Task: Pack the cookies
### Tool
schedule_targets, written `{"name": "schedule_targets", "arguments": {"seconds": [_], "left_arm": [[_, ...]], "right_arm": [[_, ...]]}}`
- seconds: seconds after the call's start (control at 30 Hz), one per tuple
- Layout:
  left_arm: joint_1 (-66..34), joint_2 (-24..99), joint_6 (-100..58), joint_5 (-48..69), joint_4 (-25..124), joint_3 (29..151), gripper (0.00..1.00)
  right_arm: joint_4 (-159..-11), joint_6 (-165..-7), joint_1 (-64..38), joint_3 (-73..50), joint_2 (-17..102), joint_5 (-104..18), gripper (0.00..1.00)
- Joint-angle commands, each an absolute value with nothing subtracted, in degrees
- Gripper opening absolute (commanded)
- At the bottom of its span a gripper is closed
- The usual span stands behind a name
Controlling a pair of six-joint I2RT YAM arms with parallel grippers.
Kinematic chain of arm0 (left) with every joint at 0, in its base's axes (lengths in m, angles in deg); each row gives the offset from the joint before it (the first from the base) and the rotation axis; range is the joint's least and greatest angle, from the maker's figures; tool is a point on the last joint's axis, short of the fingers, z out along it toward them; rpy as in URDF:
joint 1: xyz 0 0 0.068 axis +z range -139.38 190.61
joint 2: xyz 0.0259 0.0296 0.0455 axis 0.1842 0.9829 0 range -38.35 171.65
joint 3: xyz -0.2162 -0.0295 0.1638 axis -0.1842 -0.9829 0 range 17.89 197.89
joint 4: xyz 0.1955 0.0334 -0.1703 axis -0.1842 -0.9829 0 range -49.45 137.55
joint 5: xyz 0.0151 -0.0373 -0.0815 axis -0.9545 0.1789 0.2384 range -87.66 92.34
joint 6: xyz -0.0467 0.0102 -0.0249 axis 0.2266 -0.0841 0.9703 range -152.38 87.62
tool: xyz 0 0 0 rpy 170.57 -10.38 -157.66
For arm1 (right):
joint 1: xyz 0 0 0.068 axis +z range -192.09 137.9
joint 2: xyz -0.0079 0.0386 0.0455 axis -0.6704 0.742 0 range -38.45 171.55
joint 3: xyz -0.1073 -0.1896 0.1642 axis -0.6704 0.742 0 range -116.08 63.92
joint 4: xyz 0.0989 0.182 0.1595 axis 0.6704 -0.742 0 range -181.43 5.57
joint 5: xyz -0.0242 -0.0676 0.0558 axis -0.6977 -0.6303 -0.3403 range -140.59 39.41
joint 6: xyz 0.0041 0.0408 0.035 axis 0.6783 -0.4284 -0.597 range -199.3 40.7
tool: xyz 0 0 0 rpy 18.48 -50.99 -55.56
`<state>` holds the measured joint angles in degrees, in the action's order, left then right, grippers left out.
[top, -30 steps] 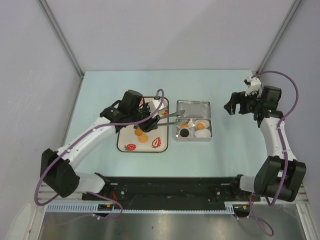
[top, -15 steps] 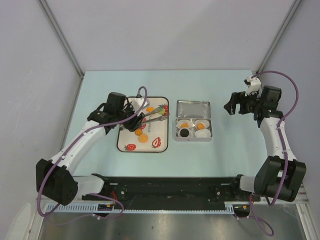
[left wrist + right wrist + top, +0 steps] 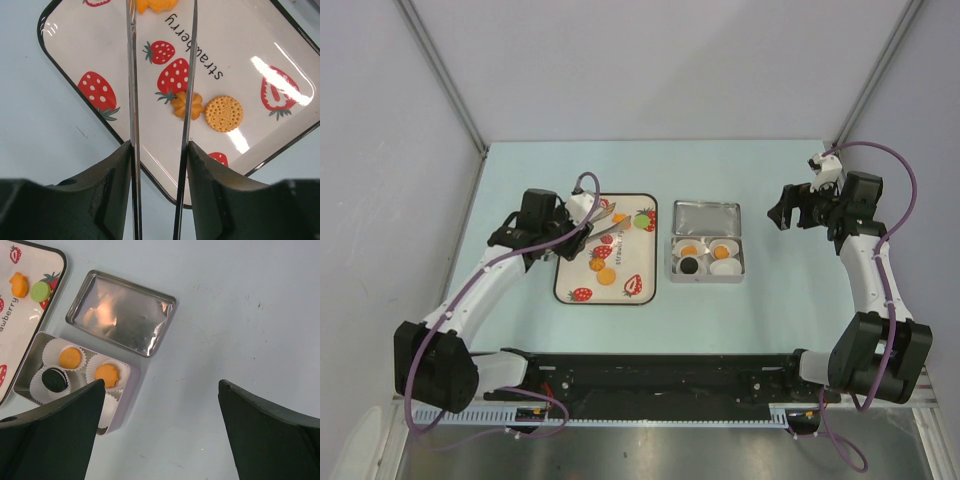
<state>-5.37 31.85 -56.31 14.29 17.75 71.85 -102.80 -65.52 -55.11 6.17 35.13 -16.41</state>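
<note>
The open tin [image 3: 672, 262] holds white paper cups with two orange cookies [image 3: 689, 250] [image 3: 722, 253] and one black cookie [image 3: 689, 265]; one cup [image 3: 724, 267] is empty. They also show in the right wrist view: orange [image 3: 70, 357], orange [image 3: 107, 375], black [image 3: 54, 379]. Two orange cookies [image 3: 598, 264] [image 3: 607, 276] lie on the strawberry tray [image 3: 556, 290]; the left wrist view shows a round one [image 3: 223, 114] and a flower-shaped one [image 3: 189, 105]. My left gripper [image 3: 568, 222] [image 3: 159, 150] is shut on metal tongs [image 3: 131, 100], whose arms stand apart and empty over the tray. My right gripper [image 3: 790, 210] [image 3: 160, 390] is open and empty, right of the tin.
The tin's lid [image 3: 706, 218] [image 3: 122, 312] lies flat just behind the tin. An orange piece [image 3: 619, 218] and a green disc [image 3: 641, 220] sit at the tray's far edge. Bare table surrounds the tray and tin.
My left arm has drawn back to the left, carrying the tongs from the tin to over the tray. The right arm has not moved.
</note>
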Motion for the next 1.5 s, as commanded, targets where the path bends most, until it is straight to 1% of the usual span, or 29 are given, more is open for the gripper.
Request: {"name": "schedule_targets", "arguments": {"seconds": [0.0, 0.4, 0.73, 0.87, 1.2, 1.47], "left_arm": [[-4.07, 31.70, -55.67, 13.42, 21.10, 70.72, 0.50], [-1.52, 26.08, -58.93, 16.75, 14.25, 67.20, 0.50], [-1.34, 23.36, -60.33, 20.35, 10.91, 66.50, 0.50], [-1.34, 21.69, -63.22, 22.38, 6.52, 66.32, 0.50], [-1.34, 15.89, -66.66, 22.03, -1.92, 64.66, 0.50], [-1.34, 11.67, -68.33, 20.27, -7.29, 65.98, 0.49]], "right_arm": [[-102.18, -64.80, -55.45, 6.18, 33.97, -15.34, 1.00], [-102.09, -64.71, -55.45, 6.09, 33.97, -14.99, 1.00], [-102.27, -64.62, -55.45, 6.18, 33.79, -14.99, 1.00], [-102.27, -64.54, -55.45, 6.09, 34.14, -14.90, 1.00], [-102.36, -64.27, -55.45, 6.18, 34.32, -15.25, 1.00], [-102.53, -64.01, -55.54, 6.18, 33.71, -15.43, 1.00]]}}
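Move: The left hand holds the open tongs, their tips out by the small orange cookie, which is some 14 cm ahead and 11 cm right of the hand. The round biscuit lies about 8 cm right and 1 cm back of the hand, roughly 14 cm below, with the flower cookie 3 cm left and 3 cm farther out than it; the green cookie is about 14 cm ahead, 17 cm right. From the idle right hand the round biscuit is some 51 cm left, 8 cm back, 19 cm below. Back towards its own base the left hand draws the tongs, some 11 cm, after a short initial shift left and about 2 cm down. The blades withdraw from the small orange cookie towards the round biscuit and the flower cookie, while the wrist tips down and turns slightly clockwise, under 10 degrees each. Its fingers keep their hold, leaving the tongs open. ##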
